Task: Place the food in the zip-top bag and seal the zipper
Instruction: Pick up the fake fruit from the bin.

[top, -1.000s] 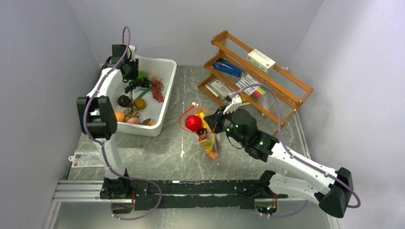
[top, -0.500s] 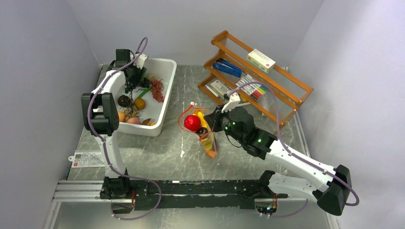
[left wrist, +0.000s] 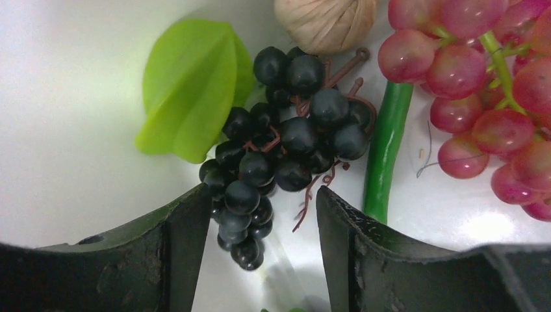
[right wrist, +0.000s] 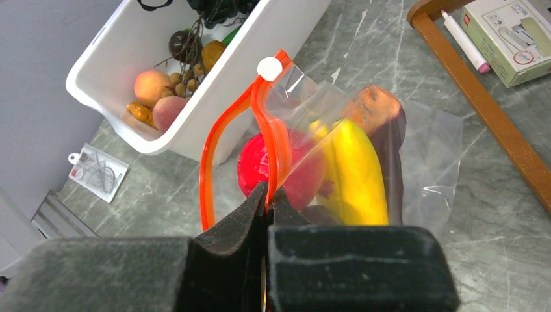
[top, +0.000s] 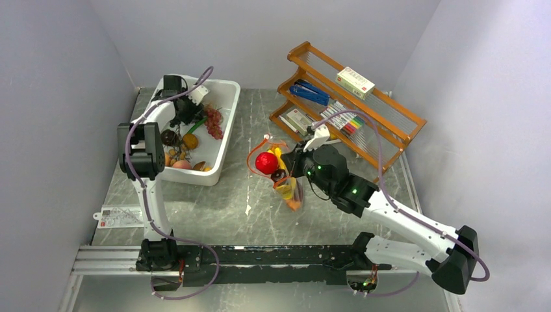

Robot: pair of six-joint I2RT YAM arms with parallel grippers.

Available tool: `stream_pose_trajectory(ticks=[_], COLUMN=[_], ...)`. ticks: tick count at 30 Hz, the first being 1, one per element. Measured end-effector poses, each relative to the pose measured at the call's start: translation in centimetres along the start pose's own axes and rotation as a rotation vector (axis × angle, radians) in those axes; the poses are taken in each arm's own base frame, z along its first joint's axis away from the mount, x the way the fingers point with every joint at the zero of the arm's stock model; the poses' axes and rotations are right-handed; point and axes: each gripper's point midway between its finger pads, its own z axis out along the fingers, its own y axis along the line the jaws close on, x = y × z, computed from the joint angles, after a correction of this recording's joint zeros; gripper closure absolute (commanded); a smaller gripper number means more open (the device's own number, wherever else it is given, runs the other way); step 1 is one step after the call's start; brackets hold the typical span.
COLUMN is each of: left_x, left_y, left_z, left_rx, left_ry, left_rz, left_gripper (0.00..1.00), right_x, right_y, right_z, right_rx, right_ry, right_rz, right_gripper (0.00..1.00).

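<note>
The clear zip-top bag (top: 284, 184) hangs above the table's middle with its mouth open. Inside it are a red round fruit (right wrist: 252, 164), a yellow banana (right wrist: 354, 170) and a dark orange-rimmed slab (right wrist: 391, 140). My right gripper (right wrist: 268, 192) is shut on one lip of the orange zipper (right wrist: 206, 151); the white slider (right wrist: 268, 67) sits at the far end. My left gripper (left wrist: 260, 218) is down in the white bin (top: 229, 117), open. The lower end of a dark grape bunch (left wrist: 286, 133) lies between its fingers (left wrist: 185, 244), against the left one.
The bin also holds red grapes (left wrist: 494, 97), a green starfruit (left wrist: 195, 84), a beige ball (left wrist: 325, 19) and several other fruits (top: 182, 162). A wooden rack (top: 383, 123) with boxes and pens stands at the back right. A small packet (top: 120, 216) lies at the near left.
My left gripper has dropped lower into the bin and turned and its jaws have spread wider around the dark grapes. The right gripper and bag stayed nearly in place.
</note>
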Motion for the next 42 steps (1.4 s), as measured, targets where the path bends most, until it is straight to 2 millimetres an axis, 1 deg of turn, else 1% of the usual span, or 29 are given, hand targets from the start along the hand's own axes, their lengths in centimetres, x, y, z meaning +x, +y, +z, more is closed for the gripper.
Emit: stream_pose_trajectory(ticks=[3,10,13,15,16,18,19,22,27,34,38,42], left_x=[0.6,0.4,0.3,0.2,0.1,-0.1,-0.3,-0.7,-0.7,-1.8,-2.2,-3.3], left_y=[-0.4,-0.2,-0.3,-0.3,-0.3,-0.2,-0.3,-0.7,-1.8,-1.7,-1.9,-1.7], left_z=[1.1,2.5,3.0,3.3,3.3,3.3,3.3,2.8,1.0,-1.1,-2.3,-4.2], left_rx=[0.007,-0.028,-0.050,-0.062,-0.068,-0.073,-0.076,-0.074,-0.063,-0.069,-0.061,-0.062], left_ry=[0.008,-0.032,-0.058,-0.071,-0.077,-0.084,-0.089,-0.097,-0.100,-0.110,-0.111,-0.136], left_rz=[0.017,0.044,0.053,0.059,0.061,0.061,0.061,0.052,-0.002,-0.101,-0.171,-0.241], left_gripper=[0.41,0.42,0.53,0.58,0.63,0.75,0.78,0.84,0.84,0.86,0.88,0.90], right_x=[0.2,0.5,0.5,0.5,0.5,0.5,0.5,0.5,0.2,-0.7,-0.3,0.0], right_y=[-0.2,-0.3,-0.3,-0.3,-0.3,-0.3,-0.3,-0.2,0.0,0.2,0.0,-0.1], right_z=[0.2,0.6,0.6,0.6,0.6,0.6,0.6,0.6,0.3,-1.4,-1.6,-1.6], right_rx=[0.008,0.019,0.019,0.018,0.019,0.019,0.018,0.015,0.003,-0.025,-0.026,-0.026], right_ry=[0.005,0.014,0.015,0.015,0.015,0.015,0.015,0.016,0.009,-0.035,-0.033,-0.025], right_rz=[-0.009,-0.019,-0.018,-0.016,-0.016,-0.015,-0.015,-0.015,0.002,0.049,0.059,0.060], right_gripper=[1.00,1.00,1.00,1.00,1.00,1.00,1.00,1.00,1.00,1.00,1.00,1.00])
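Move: The black grapes lie on the bin floor almost under the open left gripper: their middle is about 2 cm ahead, 1 cm right and 3 cm below. From the same hand, the star fruit is some 7 cm straight ahead, the garlic 6 cm ahead and 8 cm right, the green pepper 2 cm back and 5 cm right, and the red grapes 2 cm back and 11 cm right. From the right hand, the black grapes are roughly 30 cm ahead, 38 cm left and 22 cm below. Ease the left gripper about 2.5 cm down and 2 cm forward into the black grapes, tipping the fingers slightly steeper, and pinch the bunch. Then lift some 7 cm, drawing back about 4 cm and a little right, while turning the wrist counter-clockwise and letting its right side rise. Keep the right gripper shut on the bag's rim, easing it slightly back and right. ##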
